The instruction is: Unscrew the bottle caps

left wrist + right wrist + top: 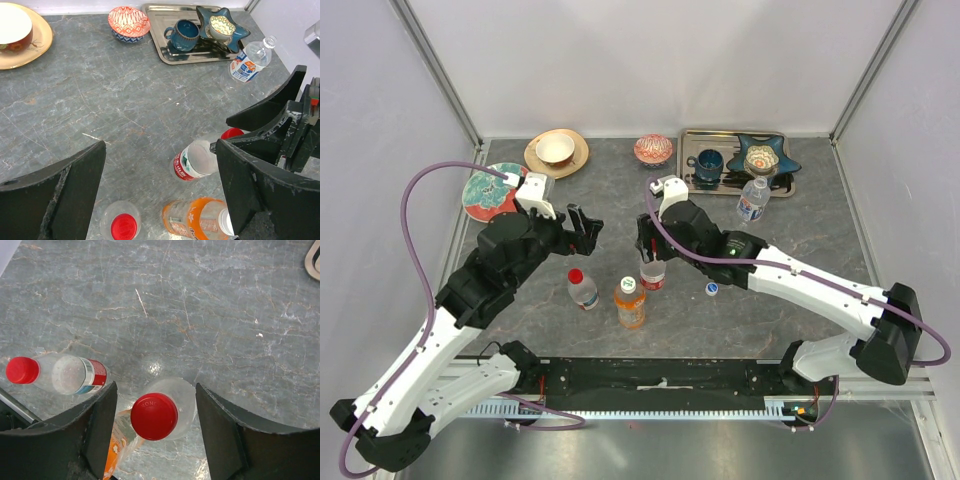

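Three bottles stand close together near the front. A clear bottle (582, 290) with a red cap (123, 226) stands on the left. The orange bottle (630, 305) with a pale cap is in the middle. A red-labelled bottle (653, 273) stands behind it. My right gripper (156, 402) is open and straddles that bottle's red cap (154, 416), with a gap on each side. My left gripper (585, 228) hangs open above bare table, left of the group, nothing between its fingers (65, 195). A further clear bottle (753, 199) with a blue label stands by the tray.
A small loose cap (711, 289) lies right of the group. At the back are a metal tray (692, 140) with a blue mug (708, 164) and a star dish (763, 159), a patterned bowl (653, 149), a bowl on a plate (556, 151) and a red-green plate (490, 192).
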Controlling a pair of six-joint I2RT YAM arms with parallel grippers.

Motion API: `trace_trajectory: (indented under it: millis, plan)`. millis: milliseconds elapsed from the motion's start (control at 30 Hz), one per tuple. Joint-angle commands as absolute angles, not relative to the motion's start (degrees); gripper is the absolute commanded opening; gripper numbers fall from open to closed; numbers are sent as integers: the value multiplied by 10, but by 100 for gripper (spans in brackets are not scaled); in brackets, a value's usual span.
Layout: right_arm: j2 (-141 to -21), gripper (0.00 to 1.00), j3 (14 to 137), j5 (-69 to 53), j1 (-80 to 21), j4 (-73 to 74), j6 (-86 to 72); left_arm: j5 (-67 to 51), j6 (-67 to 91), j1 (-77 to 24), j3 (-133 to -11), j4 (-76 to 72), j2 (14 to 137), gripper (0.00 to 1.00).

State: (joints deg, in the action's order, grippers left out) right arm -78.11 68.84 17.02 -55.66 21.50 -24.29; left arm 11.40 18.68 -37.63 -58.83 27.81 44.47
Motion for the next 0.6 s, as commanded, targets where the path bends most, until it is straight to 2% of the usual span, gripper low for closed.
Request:
trace_trajectory:
  millis: [0,233,400,567]
  plan:
    - [-786,68,671,185,-558,197,-256,105,173,-374,-584,253,439,96]
    - [-777,58,658,187,-558,197,-264,105,174,-374,-582,253,439,96]
    - [-751,45,663,207,-558,196,-260,105,172,-374,-582,248,441,96]
    - [-707,37,711,257,-558,210,-240,136,149,-374,-600,233,451,96]
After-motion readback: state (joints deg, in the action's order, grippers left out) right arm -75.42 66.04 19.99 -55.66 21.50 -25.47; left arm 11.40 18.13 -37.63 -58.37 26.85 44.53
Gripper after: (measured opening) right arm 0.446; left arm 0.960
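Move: The red cap of the middle bottle is almost between the open right fingers: about 2 cm below the hand point, 1 cm to its right and level fore and aft. The orange bottle stands some 6 cm to the left of that cap and 9 cm nearer the base; the left red-capped bottle is about 16 cm left of it and 5 cm nearer. From the left hand, the cap lies roughly 14 cm right, straight level, 11 cm below. Lower the right gripper a little over 2 cm so the fingers straddle the red cap, closing them as you go until they pinch it from both sides. Then, keeping that grip, raise the hand about 2 cm and let it drift about 1 cm to the right. ##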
